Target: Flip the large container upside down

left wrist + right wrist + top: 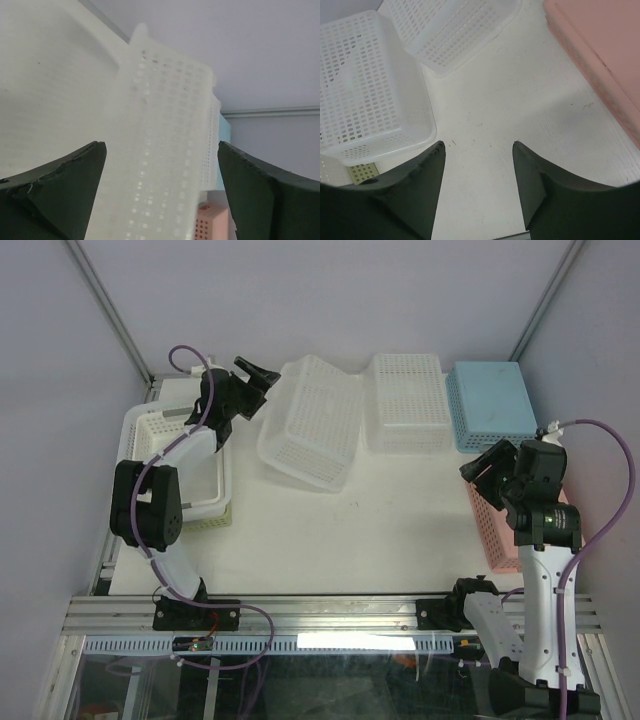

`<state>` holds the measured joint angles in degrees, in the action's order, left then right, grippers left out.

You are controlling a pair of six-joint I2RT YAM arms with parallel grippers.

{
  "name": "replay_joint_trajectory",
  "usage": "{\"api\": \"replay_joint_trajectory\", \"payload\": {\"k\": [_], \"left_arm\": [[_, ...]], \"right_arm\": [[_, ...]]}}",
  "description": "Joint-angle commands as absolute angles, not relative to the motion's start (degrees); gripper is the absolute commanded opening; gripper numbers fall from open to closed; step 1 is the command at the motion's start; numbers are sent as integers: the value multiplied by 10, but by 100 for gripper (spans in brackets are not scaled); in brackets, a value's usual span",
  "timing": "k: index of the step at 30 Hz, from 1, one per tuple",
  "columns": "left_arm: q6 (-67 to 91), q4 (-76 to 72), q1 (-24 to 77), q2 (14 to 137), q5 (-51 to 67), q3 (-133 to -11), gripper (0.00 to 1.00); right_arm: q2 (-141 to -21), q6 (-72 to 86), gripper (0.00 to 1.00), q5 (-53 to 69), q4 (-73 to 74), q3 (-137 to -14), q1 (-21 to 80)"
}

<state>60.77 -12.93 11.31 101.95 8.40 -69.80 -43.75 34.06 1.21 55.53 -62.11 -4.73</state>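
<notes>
The large container [310,422] is a white perforated basket lying tilted at the back middle of the table, its base facing up. My left gripper [264,375] hovers at its upper left corner. In the left wrist view the container's perforated base [165,130] fills the space ahead of the gripper [161,145], whose jaws stand wide apart and grip nothing. My right gripper [478,468] hangs open over bare table at the right, well clear of the container [370,85]. Nothing is between the fingers of this gripper [478,145].
A smaller white perforated basket [408,400] lies base up right of the container, with a blue basket [490,405] beyond it. A pink basket [495,530] sits under my right arm. At the left, a white smooth-based basket [175,470] rests on a yellowish one [205,522].
</notes>
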Motion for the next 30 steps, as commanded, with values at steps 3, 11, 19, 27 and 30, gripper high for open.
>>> {"api": "replay_joint_trajectory", "payload": {"k": [3, 11, 19, 27, 30], "left_arm": [[465, -29, 125, 972, 3, -775, 99], [314, 19, 188, 940, -42, -802, 99], [173, 192, 382, 880, -217, -760, 99], [278, 269, 430, 838, -270, -616, 95], [298, 287, 426, 878, -311, -619, 95]], "right_arm": [[-444, 346, 60, 36, 520, -619, -46], [-443, 345, 60, 40, 521, -618, -46], [-423, 344, 60, 38, 526, -591, -47], [-427, 337, 60, 36, 521, -585, -46], [-436, 337, 60, 45, 519, -589, -46]]}}
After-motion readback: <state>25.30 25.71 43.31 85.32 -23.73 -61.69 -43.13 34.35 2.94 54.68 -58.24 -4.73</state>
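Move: The large white container leans tilted beside my open left hand, its middle about 10 cm to the right, 10 cm back and some 8 cm lower. The overturned second white container stands roughly 32 cm to the hand's right and 2 cm back; the left container stack lies about 21 cm to its left and 17 cm back, both some 12 cm lower. From my right hand, the tilted container is around 19 cm ahead, 33 cm left and 14 cm lower. With fingers kept wide open and empty, I lift my left hand a couple of centimetres off beside the tilted container, then swing it quickly back some 20 cm, bowing out left around the container's left side and curving in again to the right. It dips about 9 cm at the end, in front of the near edge, while the wrist rolls nearly 60 degrees, left side up, leaving the fingers pointing forward and steeply down. ##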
